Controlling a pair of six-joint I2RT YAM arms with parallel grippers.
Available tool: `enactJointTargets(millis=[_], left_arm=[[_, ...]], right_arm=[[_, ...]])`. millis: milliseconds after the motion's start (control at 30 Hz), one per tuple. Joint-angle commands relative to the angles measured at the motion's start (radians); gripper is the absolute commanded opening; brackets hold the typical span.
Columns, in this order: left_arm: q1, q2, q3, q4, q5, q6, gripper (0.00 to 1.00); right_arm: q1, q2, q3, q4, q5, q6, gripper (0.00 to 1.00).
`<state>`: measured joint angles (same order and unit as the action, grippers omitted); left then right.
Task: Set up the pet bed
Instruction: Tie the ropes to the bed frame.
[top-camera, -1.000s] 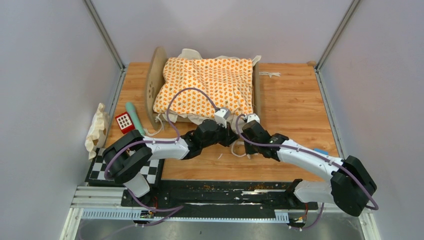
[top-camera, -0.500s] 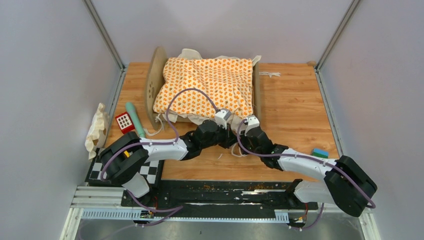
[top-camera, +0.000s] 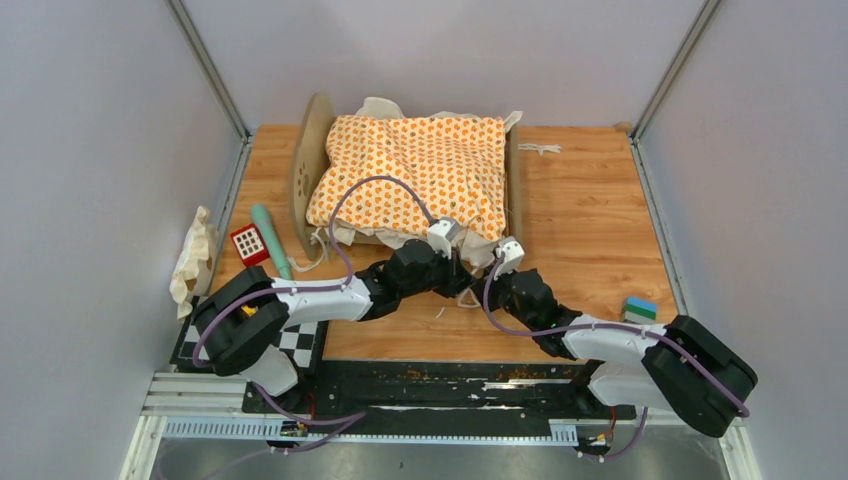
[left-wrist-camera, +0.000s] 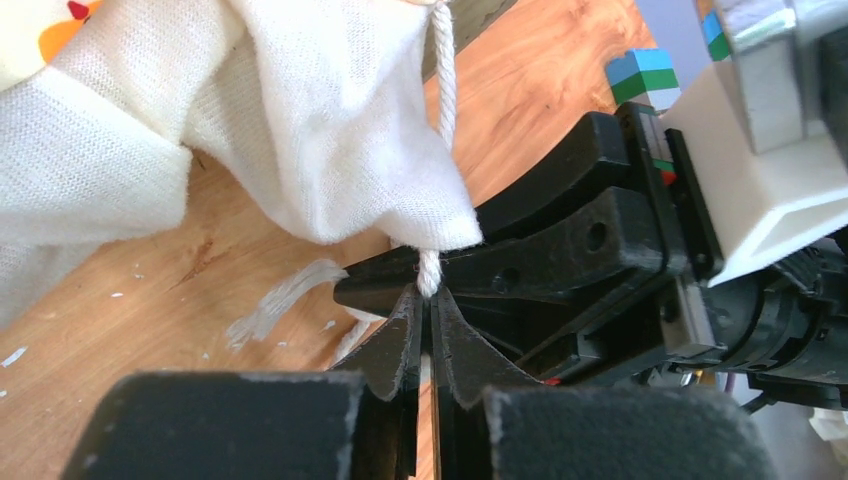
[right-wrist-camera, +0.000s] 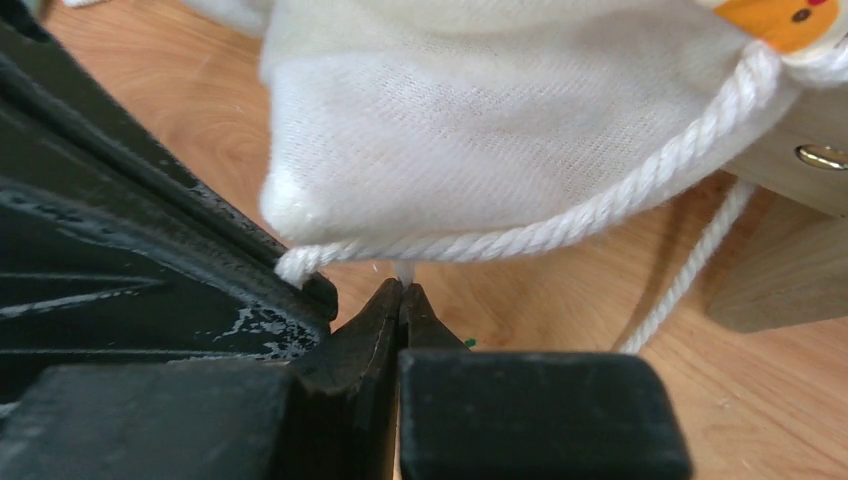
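Note:
The pet bed (top-camera: 312, 150) stands at the back middle of the table, its light-wood end boards upright. An orange-patterned cushion (top-camera: 420, 165) with cream edges lies over it and hides the base. Both grippers meet at the cushion's near right corner. My left gripper (top-camera: 468, 283) (left-wrist-camera: 430, 290) is shut on a white tie cord (left-wrist-camera: 441, 90) that hangs from the cream corner (left-wrist-camera: 330, 150). Right beside it, my right gripper (top-camera: 487, 268) (right-wrist-camera: 403, 288) is shut with a bit of white cord (right-wrist-camera: 600, 210) pinched at its tips. The bed's wooden corner (right-wrist-camera: 790, 270) shows in the right wrist view.
A red-and-white block (top-camera: 249, 241) and a teal stick (top-camera: 270, 240) lie left of the bed. Crumpled cream cloth (top-camera: 195, 260) sits at the left wall. A blue-green block (top-camera: 640, 308) rests near the right edge. A checkerboard (top-camera: 300, 345) lies under the left arm.
The right arm's elbow has dropped toward the near edge and its gripper has moved up closer to the cushion corner, uncovering the blue-green block. The left arm has barely moved.

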<state>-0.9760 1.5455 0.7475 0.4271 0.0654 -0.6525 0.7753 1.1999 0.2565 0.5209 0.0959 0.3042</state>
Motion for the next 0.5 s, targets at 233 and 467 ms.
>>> enactJointTargets(millis=[233,467], left_arm=[[-0.010,-0.103,-0.002,-0.060,-0.037,-0.002,0.39],[-0.013,-0.170,-0.008,-0.104,-0.032,0.002,0.45]], right_arm=[[-0.004,0.009,-0.032,0.279,-0.126,-0.046,0.00],[-0.003,0.034,-0.026,0.314,-0.135,-0.054,0.00]])
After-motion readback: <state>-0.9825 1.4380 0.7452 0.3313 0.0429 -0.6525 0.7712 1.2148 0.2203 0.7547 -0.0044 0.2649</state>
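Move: The left fingers are still shut on one rope of the near-right bed corner. The second rope's tail, in the closed right fingertips, is about 3 cm ahead of the left hand point and 3 cm lower. From the right hand, the left-held rope is about 3 cm back and 3 cm up. The cloth corner hangs roughly 4 cm ahead of the left hand and 1 cm to its right, about level; the bed leg stands some 10 cm ahead, 8 cm right and 3 cm lower. Opening to nearly half its range, the left gripper lets go of its rope, dips a touch, then backs off upward by about 2 cm and slightly to its left. Meanwhile the right hand keeps its pinch on the other rope and rises some 3 cm, also moving 2 cm left under the cloth corner, its fingers tipping up and rolling by about 10 degrees. ##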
